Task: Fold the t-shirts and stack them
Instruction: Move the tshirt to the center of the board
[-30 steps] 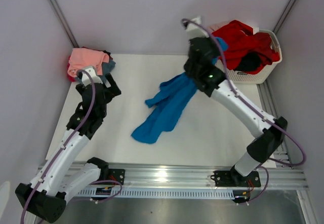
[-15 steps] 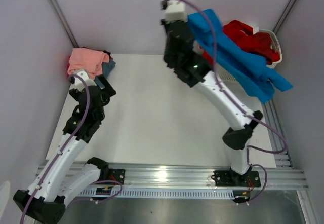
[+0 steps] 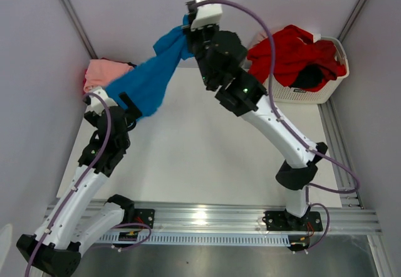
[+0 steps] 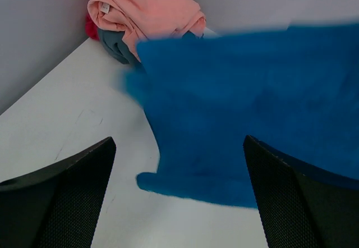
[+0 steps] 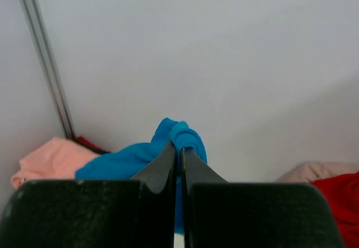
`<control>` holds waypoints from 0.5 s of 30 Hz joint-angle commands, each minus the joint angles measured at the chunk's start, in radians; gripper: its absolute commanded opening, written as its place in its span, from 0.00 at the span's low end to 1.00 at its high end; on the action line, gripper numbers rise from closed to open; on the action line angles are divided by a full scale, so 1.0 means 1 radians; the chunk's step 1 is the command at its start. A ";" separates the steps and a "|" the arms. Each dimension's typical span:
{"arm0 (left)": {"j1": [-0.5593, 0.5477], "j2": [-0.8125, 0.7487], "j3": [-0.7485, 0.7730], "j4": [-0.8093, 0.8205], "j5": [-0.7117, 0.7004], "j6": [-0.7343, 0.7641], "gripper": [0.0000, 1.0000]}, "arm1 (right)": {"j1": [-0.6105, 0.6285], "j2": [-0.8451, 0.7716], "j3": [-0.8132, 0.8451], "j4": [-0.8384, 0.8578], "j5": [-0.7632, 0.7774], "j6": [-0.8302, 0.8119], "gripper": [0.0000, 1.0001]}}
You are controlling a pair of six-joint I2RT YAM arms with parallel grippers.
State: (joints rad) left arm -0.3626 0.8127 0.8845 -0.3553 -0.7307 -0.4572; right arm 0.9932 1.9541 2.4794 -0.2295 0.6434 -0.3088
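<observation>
The bright blue t-shirt hangs in the air, stretched from the back middle down toward the left. My right gripper is raised high and shut on a bunched end of it; in the right wrist view the gripper pinches the cloth between its tips. My left gripper stands open low at the left, the blue shirt's lower edge hanging just beyond its fingers. A stack with the salmon pink tee on top lies in the back left corner, slate blue and red beneath.
A white slatted basket stands at the back right with a red tee and a black one spilling over its rim. Grey walls close in the back and both sides. The white table shows bare between the arms.
My right arm swung the blue shirt up off the table, out over the basket, then across to the left, where it now hangs before the left gripper. The left arm barely shifted.
</observation>
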 commanded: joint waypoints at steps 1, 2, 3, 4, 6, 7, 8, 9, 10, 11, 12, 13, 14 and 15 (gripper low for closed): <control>-0.006 0.011 0.004 0.021 -0.006 -0.020 0.99 | -0.031 -0.116 -0.010 0.148 0.047 -0.058 0.00; -0.006 0.013 0.005 0.021 -0.006 -0.020 0.99 | -0.047 -0.124 -0.023 0.150 0.073 -0.065 0.00; -0.006 0.013 0.002 0.024 -0.004 -0.018 0.99 | -0.053 -0.147 -0.074 0.160 0.094 -0.091 0.00; -0.006 0.014 0.001 0.029 -0.001 -0.014 0.99 | -0.057 -0.161 -0.104 0.159 0.117 -0.099 0.00; -0.006 0.016 0.001 0.030 0.001 -0.011 0.99 | -0.071 -0.207 -0.180 0.104 0.220 -0.089 0.00; -0.006 0.017 0.002 0.032 0.002 -0.005 0.99 | -0.074 -0.227 -0.274 0.072 0.260 -0.031 0.00; -0.004 0.016 0.005 0.035 0.002 -0.001 0.99 | -0.076 -0.251 -0.334 0.027 0.295 0.018 0.01; -0.006 0.013 0.001 0.038 0.010 0.002 0.99 | -0.077 -0.280 -0.406 -0.070 0.321 0.077 0.06; -0.006 0.011 0.002 0.039 0.017 0.008 0.99 | -0.074 -0.340 -0.577 -0.103 0.331 0.187 0.09; -0.006 0.009 0.001 0.039 0.020 0.009 0.99 | -0.062 -0.372 -0.681 -0.120 0.398 0.229 0.22; -0.006 0.008 0.001 0.039 0.031 0.011 0.99 | -0.053 -0.403 -0.785 -0.108 0.462 0.262 0.31; -0.006 0.005 0.004 0.036 0.036 0.011 0.99 | -0.050 -0.456 -0.888 -0.107 0.526 0.296 0.39; -0.006 0.005 -0.001 0.033 0.039 0.009 0.99 | -0.053 -0.477 -1.041 -0.126 0.621 0.415 0.49; -0.006 0.000 -0.002 0.033 0.048 0.011 0.99 | -0.076 -0.494 -1.082 -0.286 0.637 0.516 0.50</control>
State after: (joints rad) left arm -0.3626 0.8299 0.8845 -0.3515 -0.7097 -0.4606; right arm 0.9287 1.5036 1.5833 -0.2729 1.0435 -0.0864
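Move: The right hand, with the blue t-shirt already pinched in its shut fingers, is high up: the board's center lies roughly 55 cm below it, about 5 cm back and 5 cm to its right. The laundry basket stands some 15 cm farther out and 42 cm to its right, the folded pile some 12 cm farther out and 31 cm to its left. From the open left hand the board's center is some 30 cm right, 3 cm ahead and 28 cm below. Rising a few cm at first, the right hand sweeps to its right, away from the folded pile, then plunges towards the board, ending some 14 cm right and 17 cm lower. Its fingers tip down about 20 degrees and swing clockwise as they open roughly halfway and let go of the blue t-shirt. ##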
